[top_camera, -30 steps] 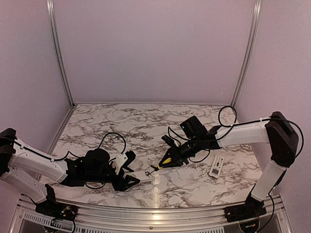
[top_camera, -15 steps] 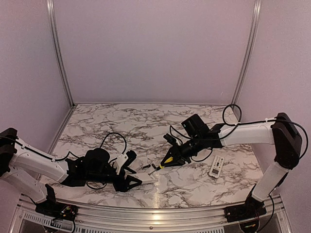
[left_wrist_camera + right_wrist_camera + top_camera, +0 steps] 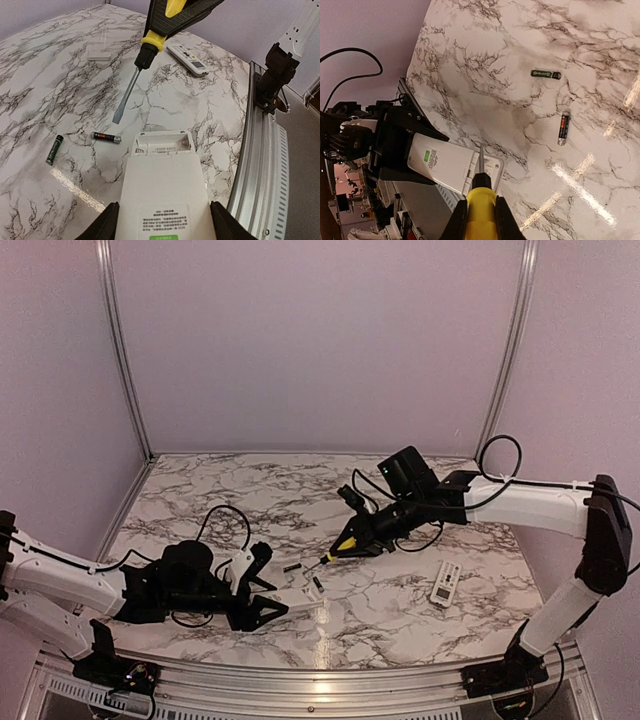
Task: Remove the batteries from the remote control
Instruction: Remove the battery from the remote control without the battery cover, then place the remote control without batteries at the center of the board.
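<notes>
My left gripper (image 3: 165,222) (image 3: 262,587) is shut on the white remote control (image 3: 162,192) (image 3: 445,165) (image 3: 306,605), held back side up by its long edges. Its battery compartment (image 3: 162,145) is open and holds nothing. Two batteries (image 3: 105,137) (image 3: 54,149) (image 3: 546,74) (image 3: 563,128) (image 3: 292,567) (image 3: 317,583) lie on the marble just beyond the remote's open end. My right gripper (image 3: 480,207) (image 3: 365,537) is shut on a yellow-handled screwdriver (image 3: 150,40) (image 3: 481,197) (image 3: 345,543). Its blade (image 3: 127,92) hangs in the air above the table, between the batteries and the remote.
A second white remote (image 3: 445,583) (image 3: 186,53) lies button side up at the right. A small flat grey cover plate (image 3: 97,52) rests farther back on the marble. The aluminium rail (image 3: 255,165) runs along the table's near edge, close to the held remote.
The right arm has lifted the screwdriver up and back from the remote's open end. Two batteries now lie loose on the marble. The left gripper with the remote shifted slightly.
</notes>
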`<control>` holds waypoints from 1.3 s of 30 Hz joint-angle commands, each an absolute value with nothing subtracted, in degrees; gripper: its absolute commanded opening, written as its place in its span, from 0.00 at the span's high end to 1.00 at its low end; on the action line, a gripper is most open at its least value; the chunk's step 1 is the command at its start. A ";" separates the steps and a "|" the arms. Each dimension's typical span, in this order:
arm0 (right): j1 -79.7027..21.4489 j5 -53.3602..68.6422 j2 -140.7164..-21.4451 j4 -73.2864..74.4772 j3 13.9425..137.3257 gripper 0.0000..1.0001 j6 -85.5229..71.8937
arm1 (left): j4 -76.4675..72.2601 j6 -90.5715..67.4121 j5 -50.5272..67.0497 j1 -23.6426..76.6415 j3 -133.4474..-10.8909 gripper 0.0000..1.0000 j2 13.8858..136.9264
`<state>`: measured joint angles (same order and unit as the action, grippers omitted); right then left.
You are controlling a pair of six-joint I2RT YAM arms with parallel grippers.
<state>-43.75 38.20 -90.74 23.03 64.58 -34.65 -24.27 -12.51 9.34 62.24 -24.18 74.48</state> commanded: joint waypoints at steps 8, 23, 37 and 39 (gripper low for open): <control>-43.01 27.17 -84.21 26.46 67.19 1.00 -34.06 | -21.48 -3.94 -10.38 59.03 -21.45 1.00 60.76; -42.98 17.23 -77.05 26.54 61.97 1.00 -38.52 | -30.26 -14.59 -22.65 51.70 -27.28 1.00 78.95; -42.98 14.90 -77.87 27.71 64.80 1.00 -37.53 | -30.42 -27.97 -35.44 52.18 -29.81 1.00 90.52; -42.98 15.06 -78.75 28.11 65.68 1.00 -36.93 | -30.09 -28.42 -35.38 52.23 -29.98 1.00 91.35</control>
<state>-43.31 16.12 -77.45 27.31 62.08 -37.93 -29.17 -25.28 -32.64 51.96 -28.38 90.08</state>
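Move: Ahead of the left hand, which already holds the remote control, the clear table patch it heads for is about 18 cm out, 10 cm left and 10 cm down. The green battery lies 19 cm ahead and 2 cm right of that hand, the black battery 15 cm ahead and 8 cm right. From the right hand, holding the screwdriver, the patch is some 11 cm ahead, 22 cm left and 16 cm down. Swinging the emptied remote control away from the screwdriver, the left hand goes about 16 cm forward and 10 cm left, first rising some 5 cm, then sinking below its starting height, turning about 50 degrees counter-clockwise until the remote points nearly forward. The right hand backs off about 5 cm right, rising and easing forward, its screwdriver levelling and turning clockwise. Both keep their grips. ##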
